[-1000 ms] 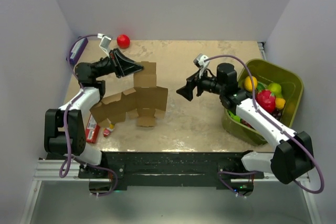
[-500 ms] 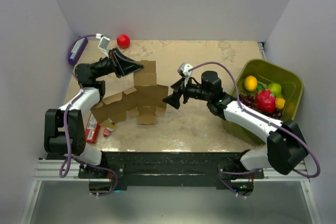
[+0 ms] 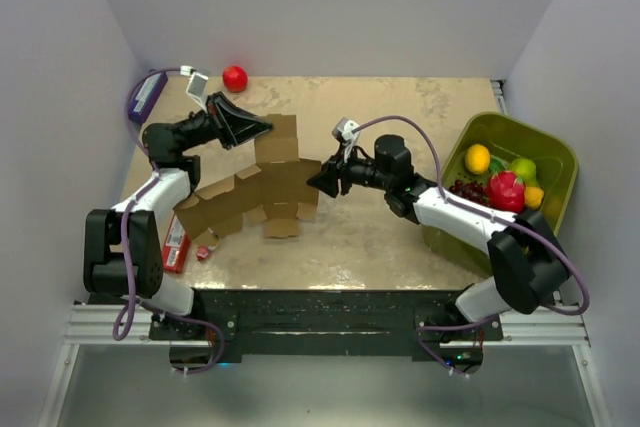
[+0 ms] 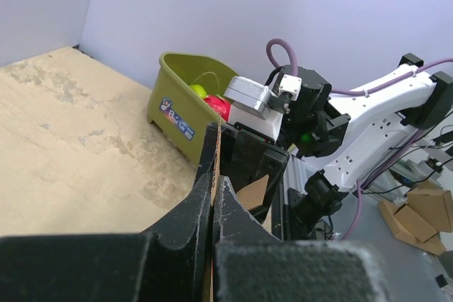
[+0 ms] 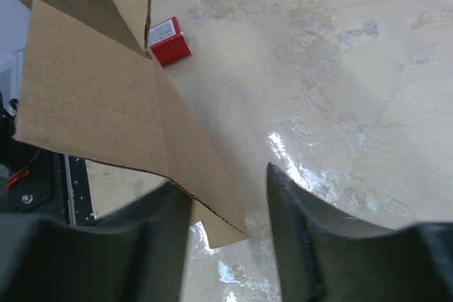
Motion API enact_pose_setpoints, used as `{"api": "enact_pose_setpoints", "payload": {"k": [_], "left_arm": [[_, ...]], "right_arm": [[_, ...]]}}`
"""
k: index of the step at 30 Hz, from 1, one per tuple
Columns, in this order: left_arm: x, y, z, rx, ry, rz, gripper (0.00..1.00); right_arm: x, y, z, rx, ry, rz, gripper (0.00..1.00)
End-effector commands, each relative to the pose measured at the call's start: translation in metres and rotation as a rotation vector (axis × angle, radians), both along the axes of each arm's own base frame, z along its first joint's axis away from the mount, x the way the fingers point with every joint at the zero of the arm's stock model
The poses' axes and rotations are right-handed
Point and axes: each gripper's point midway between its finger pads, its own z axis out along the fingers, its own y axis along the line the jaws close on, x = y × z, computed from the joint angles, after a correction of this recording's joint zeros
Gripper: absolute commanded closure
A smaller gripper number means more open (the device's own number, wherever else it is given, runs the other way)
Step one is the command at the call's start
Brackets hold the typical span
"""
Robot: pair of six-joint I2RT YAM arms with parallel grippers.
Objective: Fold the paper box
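Note:
The paper box is a flat brown die-cut cardboard sheet, partly lifted off the table left of centre. My left gripper is shut on its upper flap; in the left wrist view the fingertips pinch the thin cardboard edge. My right gripper is at the sheet's right edge. In the right wrist view its jaws stand apart, with a corner of the cardboard flap lying in the gap next to the left finger. The right finger is clear of the flap.
A green bin of toy fruit stands at the right edge. A red ball and a purple box lie at the back left. A red pack lies at the front left, beside a small toy figure.
My right arm has reached left from the bin side to the sheet's right edge, and its jaws have narrowed around the flap corner. The left gripper has stayed still, shut on the box.

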Motion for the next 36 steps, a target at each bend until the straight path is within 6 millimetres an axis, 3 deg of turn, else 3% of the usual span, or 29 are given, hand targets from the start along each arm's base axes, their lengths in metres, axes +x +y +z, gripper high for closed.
{"api": "enact_pose_setpoints", "payload": {"k": [1, 3, 8, 9, 11, 12, 15, 21, 25, 26, 28, 29, 30, 31, 32, 33, 36], "left_arm": [[0.0, 0.004, 0.011, 0.01, -0.139, 0.052, 1.0], [0.003, 0.005, 0.01, 0.024, -0.157, 0.069, 1.0], [0.023, 0.008, -0.004, 0.102, -0.1, 0.15, 1.0], [0.027, 0.009, -0.005, 0.146, -0.165, 0.183, 1.0], [0.04, 0.012, -0.016, 0.204, -0.087, 0.25, 0.87], [0.043, 0.016, -0.015, 0.239, -0.133, 0.279, 0.63], [0.046, 0.023, -0.008, 0.277, -0.161, 0.349, 0.27], [0.05, 0.046, 0.011, 0.378, -0.23, 0.53, 0.18], [0.044, 0.067, 0.047, 0.402, -0.336, 0.696, 0.17], [0.041, 0.07, 0.054, 0.415, -0.373, 0.721, 0.17], [0.022, 0.061, 0.075, 0.431, -0.462, 0.744, 0.16], [0.016, 0.055, 0.08, 0.492, -0.573, 0.741, 0.16], [-0.003, 0.029, 0.081, 0.508, -0.623, 0.687, 0.13], [-0.012, 0.017, 0.08, 0.528, -0.667, 0.657, 0.12], [-0.018, 0.007, 0.079, 0.566, -0.73, 0.638, 0.1], [-0.027, -0.012, 0.066, 0.597, -0.721, 0.581, 0.09], [-0.026, -0.038, 0.041, 0.67, -0.725, 0.502, 0.08]], "right_arm": [[0.002, 0.014, 0.026, 0.061, -0.031, 0.052, 0.63], [0.002, 0.016, 0.027, 0.065, -0.015, 0.061, 0.79], [-0.002, 0.015, 0.032, 0.067, -0.014, 0.062, 0.93], [-0.002, 0.013, 0.03, 0.052, -0.001, 0.06, 0.96], [-0.004, 0.011, 0.032, 0.012, 0.005, 0.073, 1.0], [-0.006, 0.008, 0.031, -0.037, 0.039, 0.07, 1.0], [-0.008, -0.006, 0.032, -0.144, 0.071, 0.036, 1.0], [-0.001, -0.046, 0.036, -0.357, 0.084, -0.111, 1.0], [0.009, -0.068, 0.035, -0.476, 0.115, -0.217, 1.0], [0.013, -0.068, 0.045, -0.479, 0.109, -0.231, 1.0], [0.014, -0.075, 0.039, -0.539, 0.154, -0.258, 1.0], [0.017, -0.074, 0.05, -0.526, 0.148, -0.265, 1.0], [0.015, -0.074, 0.05, -0.531, 0.171, -0.269, 1.0], [0.016, -0.071, 0.048, -0.533, 0.19, -0.265, 1.0], [0.018, -0.069, 0.059, -0.515, 0.184, -0.268, 1.0], [0.016, -0.068, 0.056, -0.526, 0.206, -0.261, 1.0], [0.014, -0.063, 0.058, -0.526, 0.229, -0.231, 1.0]]}}
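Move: Between the right gripper's half-closed fingers, its middle barely 1 cm to the left and level, is the paper box's right edge. From this hand the top flap is about 9 cm ahead, 9 cm left and some 8 cm higher; the figurine is roughly 15 cm back, 27 cm left and 17 cm down. The left gripper still pinches the top flap, and the right edge lies about 10 cm back, 11 cm right and 12 cm below it. Closing on the box's right edge with a nudge of about 1 cm to the left, the right hand pinches it, then draws it right and up, some 6 cm and 5 cm, tipping its fingers down about 30 degrees. Once that grip is shut, the left fingers open wide and release the top flap; that hand eases some 5 cm forward and left, then rises and swings back and right while turning counter-clockwise. ##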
